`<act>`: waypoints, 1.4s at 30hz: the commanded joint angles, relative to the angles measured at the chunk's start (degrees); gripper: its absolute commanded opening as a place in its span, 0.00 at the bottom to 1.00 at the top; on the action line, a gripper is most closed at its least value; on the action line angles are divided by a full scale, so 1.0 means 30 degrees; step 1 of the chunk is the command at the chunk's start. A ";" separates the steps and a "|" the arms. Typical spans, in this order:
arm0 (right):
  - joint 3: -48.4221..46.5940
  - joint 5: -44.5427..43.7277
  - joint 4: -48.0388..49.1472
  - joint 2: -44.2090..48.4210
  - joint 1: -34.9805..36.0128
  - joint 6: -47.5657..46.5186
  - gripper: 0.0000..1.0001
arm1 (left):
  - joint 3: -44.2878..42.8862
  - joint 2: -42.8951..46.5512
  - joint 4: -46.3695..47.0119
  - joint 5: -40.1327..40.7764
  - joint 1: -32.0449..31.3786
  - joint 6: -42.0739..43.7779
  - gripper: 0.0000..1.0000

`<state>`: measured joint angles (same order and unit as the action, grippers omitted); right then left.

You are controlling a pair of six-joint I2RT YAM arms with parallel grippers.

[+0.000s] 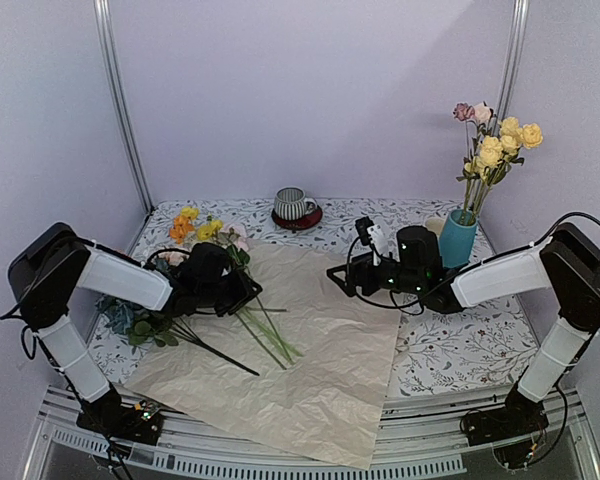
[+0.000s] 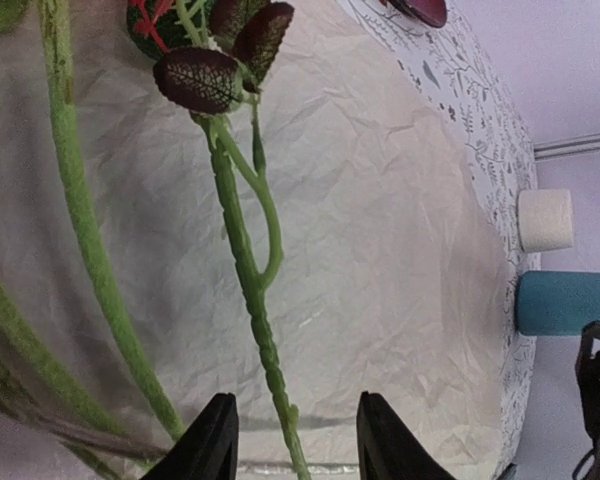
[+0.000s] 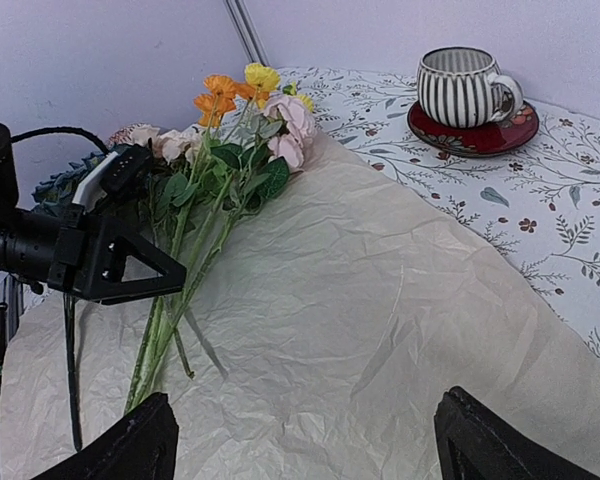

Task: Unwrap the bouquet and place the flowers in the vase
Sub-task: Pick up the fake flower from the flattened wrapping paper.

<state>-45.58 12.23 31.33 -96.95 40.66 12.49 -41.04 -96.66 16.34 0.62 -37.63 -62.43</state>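
Note:
The bouquet is undone: its peach paper (image 1: 310,340) lies spread flat on the table, and loose flowers (image 1: 215,235) rest on its left edge, their stems (image 1: 265,335) pointing toward me. My left gripper (image 1: 248,292) hovers low over those stems. In the left wrist view its jaws (image 2: 295,440) stand apart around one green stem (image 2: 265,350) without touching it. My right gripper (image 1: 348,258) hangs wide open over the paper's right side, holding nothing. The teal vase (image 1: 458,238) stands at the back right with yellow and pink flowers (image 1: 500,145) in it.
A striped cup (image 3: 465,85) sits on a red saucer (image 3: 480,138) at the back centre. A cream mug (image 2: 546,220) stands beside the vase (image 2: 565,303). Dark leafy sprigs (image 1: 130,322) lie left of the paper. White walls close in on three sides.

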 commanded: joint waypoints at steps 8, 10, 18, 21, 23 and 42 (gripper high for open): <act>-0.0578 -0.0003 0.0081 -0.0285 0.0159 -0.0326 0.91 | -0.1656 -0.2291 0.0159 -0.0486 0.0736 0.0318 0.28; -0.0594 -0.0004 0.0032 -0.0342 0.0158 -0.0369 0.91 | -0.1741 -0.2234 0.0324 -0.0668 0.0790 0.0544 0.13; -0.0698 0.0086 -0.0022 -0.0467 0.0211 -0.0361 0.91 | -0.1542 -0.0011 0.0632 -0.1521 0.0781 0.1979 0.00; -0.0714 0.0029 -0.0014 -0.0442 0.0200 -0.0399 0.91 | -0.1555 0.0874 0.1447 -0.2927 0.0741 0.2589 0.00; -0.0696 -0.0029 -0.0039 -0.0370 0.0207 -0.0439 0.92 | -0.1569 0.1430 0.1933 -0.3861 0.0631 0.2780 0.00; 0.0674 0.0853 0.0350 0.4006 0.0369 -0.0359 0.94 | 0.2602 0.8323 0.4837 -0.7131 -0.2451 0.8872 0.00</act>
<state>-44.16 12.60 31.09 -89.60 41.32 10.92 -36.69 -74.96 25.45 -17.72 -42.92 -41.25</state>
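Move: The pink fake flower's stem crosses just in front of the left hand's half-open fingers, about 2 cm ahead, level sideways and 2 cm below. Its bloom lies some 15 cm ahead and 7 cm left of that hand, the yellow flowers 18 cm ahead and 14 cm left, the striped cup about 25 cm ahead and 8 cm right. From the right hand the stem is roughly 16 cm left, 2 cm ahead and 11 cm lower. Left hand dips, pinches the pink flower's stem, lifts it some 18 cm, then draws back, fingertips tilting up. ##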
